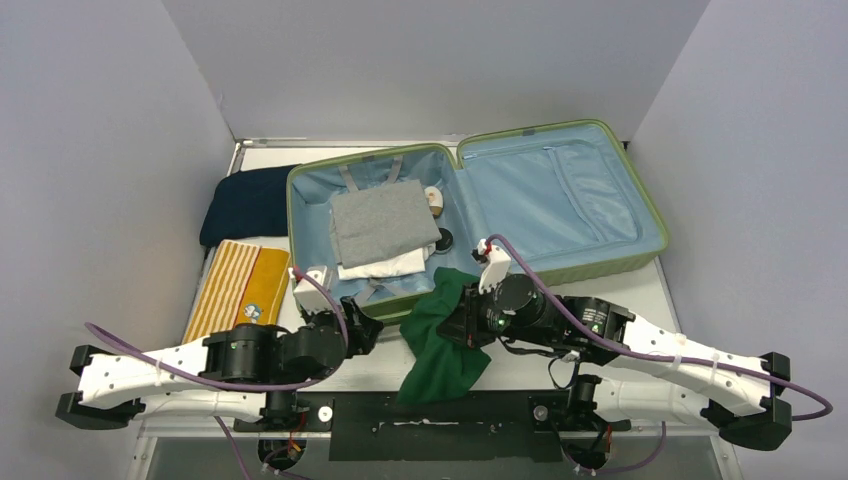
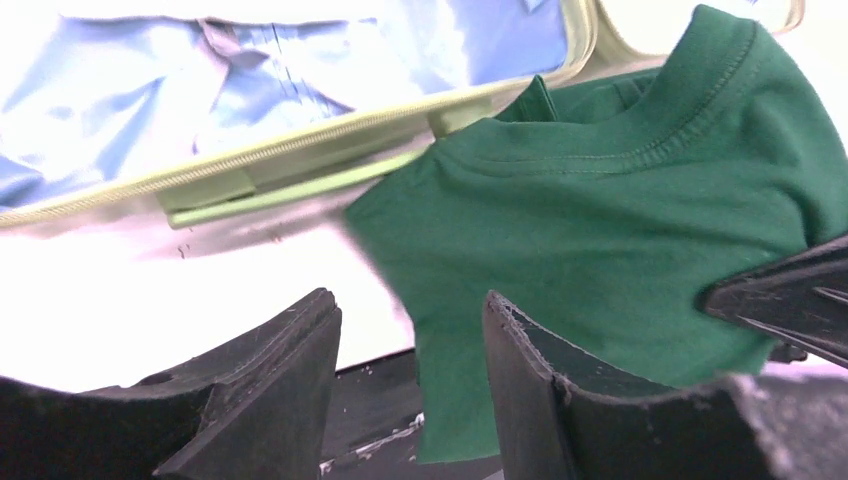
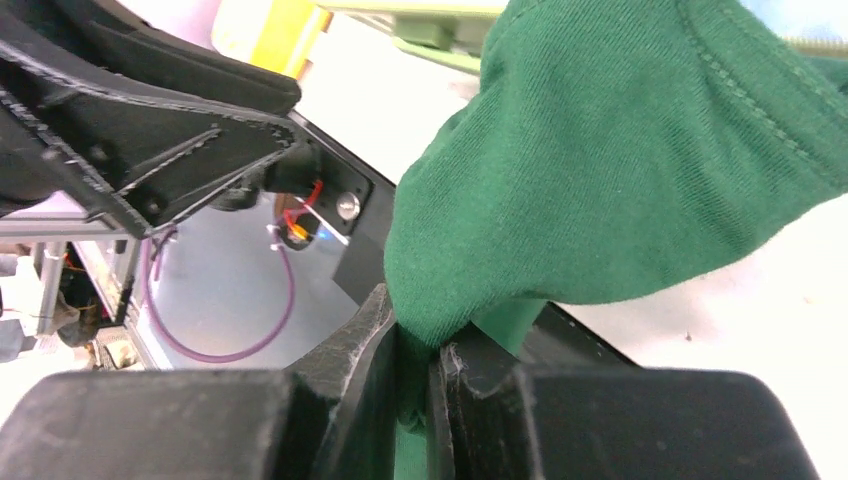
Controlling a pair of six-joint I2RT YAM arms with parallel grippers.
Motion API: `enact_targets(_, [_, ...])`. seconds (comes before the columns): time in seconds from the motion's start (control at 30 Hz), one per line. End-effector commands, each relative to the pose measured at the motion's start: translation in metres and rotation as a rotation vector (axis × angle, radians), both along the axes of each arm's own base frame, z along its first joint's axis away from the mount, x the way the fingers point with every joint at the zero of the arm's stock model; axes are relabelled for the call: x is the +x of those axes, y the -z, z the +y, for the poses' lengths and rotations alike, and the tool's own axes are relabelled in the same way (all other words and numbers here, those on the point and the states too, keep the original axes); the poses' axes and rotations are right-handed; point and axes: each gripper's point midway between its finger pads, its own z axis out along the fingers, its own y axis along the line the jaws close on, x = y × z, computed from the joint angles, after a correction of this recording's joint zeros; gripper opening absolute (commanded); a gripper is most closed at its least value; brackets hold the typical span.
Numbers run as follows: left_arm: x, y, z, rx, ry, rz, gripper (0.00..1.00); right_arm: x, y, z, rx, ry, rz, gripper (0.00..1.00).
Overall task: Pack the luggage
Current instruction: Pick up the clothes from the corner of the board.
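Note:
The luggage [image 1: 620, 180] lies open at the back of the table, its light-blue lining showing; its rim [image 2: 300, 140] fills the top of the left wrist view. A folded grey garment [image 1: 383, 222] and a white one [image 1: 385, 266] lie in its left half. A dark green T-shirt [image 1: 440, 345] hangs in the air from my right gripper, in front of the luggage. My right gripper [image 3: 418, 345] is shut on a fold of the green T-shirt [image 3: 600, 160]. My left gripper [image 2: 410, 320] stands open beside the green T-shirt [image 2: 620, 230], nothing between its fingers.
A dark navy folded garment [image 1: 245, 203] and a yellow-and-white striped towel [image 1: 238, 290] lie left of the luggage. Small items [image 1: 434, 200] sit by the luggage's hinge. A black strip [image 1: 440, 415] runs along the near edge between the arm bases.

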Motion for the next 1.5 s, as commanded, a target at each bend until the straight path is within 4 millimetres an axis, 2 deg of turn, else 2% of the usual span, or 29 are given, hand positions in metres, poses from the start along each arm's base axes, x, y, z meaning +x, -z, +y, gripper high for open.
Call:
enact_targets(0.0, [0.018,-0.038,0.027,-0.001,-0.091,-0.099,0.52,0.014,-0.07,0.012,0.116,-0.011,-0.114,0.0])
enact_targets(0.07, [0.021,-0.052,0.033,-0.012,-0.109,-0.126,0.52,0.015,-0.089,0.016,0.14,-0.04,-0.132,0.0])
enact_targets(0.2, [0.029,-0.083,0.05,-0.056,-0.155,-0.185,0.53,0.035,-0.125,0.022,0.183,-0.04,-0.179,0.0])
enact_targets(0.33, [0.036,-0.109,0.067,-0.096,-0.2,-0.247,0.59,0.067,-0.162,0.026,0.235,-0.032,-0.245,0.0])
enact_targets(0.4, [0.04,-0.124,0.073,-0.109,-0.218,-0.285,0.63,0.083,-0.188,0.03,0.272,-0.035,-0.291,0.0])
enact_targets(0.57, [0.05,-0.158,0.084,-0.105,-0.271,-0.382,0.69,0.128,-0.221,0.046,0.338,-0.052,-0.332,0.0])
enact_targets(0.63, [0.053,-0.167,0.084,-0.091,-0.28,-0.415,0.71,0.144,-0.226,0.052,0.349,-0.055,-0.339,0.0])
enact_targets(0.77, [0.06,-0.169,0.091,-0.029,-0.332,-0.479,0.72,0.184,-0.227,0.066,0.365,-0.049,-0.349,0.0])
enact_targets(0.9, [0.066,-0.164,0.11,0.035,-0.432,-0.541,0.74,0.22,-0.225,0.082,0.383,-0.057,-0.36,0.0])
enact_targets(1.0, [0.068,-0.159,0.124,0.076,-0.48,-0.568,0.77,0.239,-0.227,0.099,0.41,-0.084,-0.363,0.0])
enact_targets(1.27, [0.066,-0.137,0.16,0.072,-0.553,-0.556,0.8,0.274,-0.22,0.132,0.471,-0.154,-0.369,0.0])
enact_targets(1.47, [0.066,-0.121,0.163,0.063,-0.55,-0.555,0.8,0.291,-0.207,0.159,0.534,-0.234,-0.352,0.0])
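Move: Roughly 30 cm ahead of the right hand, 18 cm to its left and 19 cm below lie the folded grey clothes in the suitcase's left half; the right fingers already hold the green clothes. From that hand the case handle is about 6 cm ahead, 12 cm left and 13 cm down, the black jar 27 cm ahead, 3 cm left, 19 cm down. For the empty left hand, the grey clothes are some 28 cm ahead, 1 cm right, 17 cm down; the striped towel is 5 cm ahead, 32 cm left, 19 cm down. Keeping its pinch on the green clothes, the right hand climbs nearly 20 cm, then sweeps forward about 30 cm and left over the suitcase's front rim towards the grey clothes, sinking a little as its fingers tip up. Meanwhile the left hand rises and swings left about 16 cm and slightly forward, easing down late, tilting up and turning counter-clockwise as its fingers open wider. ##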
